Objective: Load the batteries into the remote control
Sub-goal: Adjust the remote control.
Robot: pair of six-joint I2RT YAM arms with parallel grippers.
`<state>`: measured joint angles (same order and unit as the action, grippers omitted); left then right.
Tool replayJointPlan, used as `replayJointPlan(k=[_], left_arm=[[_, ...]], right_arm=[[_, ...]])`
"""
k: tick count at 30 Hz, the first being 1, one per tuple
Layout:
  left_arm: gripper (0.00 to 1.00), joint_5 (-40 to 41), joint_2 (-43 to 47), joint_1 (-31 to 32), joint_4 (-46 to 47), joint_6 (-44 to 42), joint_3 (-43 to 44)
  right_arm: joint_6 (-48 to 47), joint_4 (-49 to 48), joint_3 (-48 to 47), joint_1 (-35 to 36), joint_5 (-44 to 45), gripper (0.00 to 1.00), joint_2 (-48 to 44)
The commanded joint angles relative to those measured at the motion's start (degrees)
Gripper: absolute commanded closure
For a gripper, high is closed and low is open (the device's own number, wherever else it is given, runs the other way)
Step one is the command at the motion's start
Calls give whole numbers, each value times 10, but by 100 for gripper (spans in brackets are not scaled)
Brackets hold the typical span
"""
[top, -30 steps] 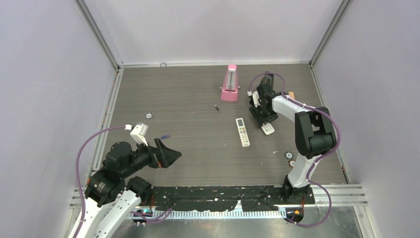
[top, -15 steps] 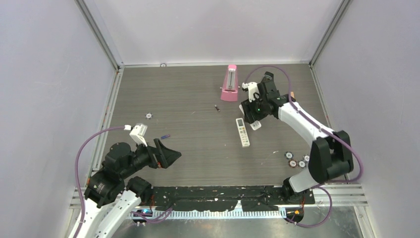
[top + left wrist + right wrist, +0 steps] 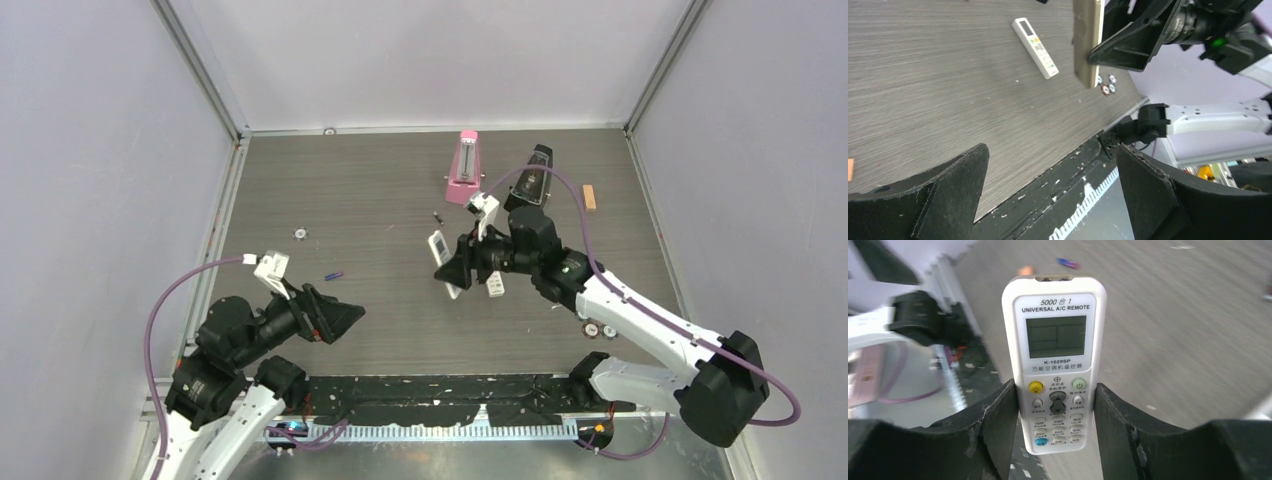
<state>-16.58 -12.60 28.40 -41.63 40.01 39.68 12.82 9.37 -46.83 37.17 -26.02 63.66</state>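
My right gripper (image 3: 450,270) is shut on the remote control (image 3: 440,258), a slim white one held above the table's middle. In the right wrist view, the remote control (image 3: 1055,340) stands between the fingers (image 3: 993,420) with its display and buttons facing the camera. The left wrist view shows its grey-beige back (image 3: 1088,40). One bluish-purple battery (image 3: 333,275) lies left of centre and shows again as the battery (image 3: 1068,263). A dark battery (image 3: 438,218) lies further back. My left gripper (image 3: 340,315) is open and empty near the front left; the left gripper (image 3: 1052,150) points toward the table's middle.
A second white remote (image 3: 495,285) lies on the table just behind my right gripper, also visible as the second remote (image 3: 1035,47). A pink metronome (image 3: 463,170), a black object (image 3: 530,175) and an orange block (image 3: 590,197) stand at the back. Small round discs (image 3: 597,328) lie at the front right.
My right arm has swung from the back right to the table's middle, carrying the remote control up off the table. My left gripper has barely shifted and stays open.
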Motion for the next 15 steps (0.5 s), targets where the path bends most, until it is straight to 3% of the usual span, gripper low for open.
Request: replayJointPlan(k=[1, 6, 9, 15], left_arm=[[0, -65, 14, 1, 72, 18, 13], [0, -124, 19, 1, 157, 50, -24], [0, -138, 20, 1, 190, 54, -32], [1, -184, 31, 1, 252, 53, -41]], right_arm=[[154, -207, 26, 72, -46, 70, -21], [220, -320, 9, 170, -45, 70, 23], [247, -340, -18, 221, -48, 70, 52], [314, -436, -27, 280, -68, 69, 104]])
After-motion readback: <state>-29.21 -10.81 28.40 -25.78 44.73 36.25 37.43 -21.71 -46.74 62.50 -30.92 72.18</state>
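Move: The right hand already holds the remote control by its lower half. The waiting open left gripper lies about 20 cm to its left, 13 cm back and some 4 cm higher. From the left hand, the held remote is about 13 cm ahead, 20 cm right and 3 cm lower. From the right hand, the second remote lies roughly 8 cm ahead, 10 cm right and 19 cm below; the dark battery 20 cm ahead, 3 cm left, equally low. Keeping its pinch on the remote, the right hand sweeps it back and left by roughly 14 and 13 cm and lifts it about 7 cm, bringing it up to the mouth of the left gripper while the wrist turns counter-clockwise and its downward-slanting fingers level out, some 35 degrees in all. The left hand, still wide open, rises about 4.5 cm and eases back and right to meet it, its fingers swinging clockwise and tipping up without closing. ##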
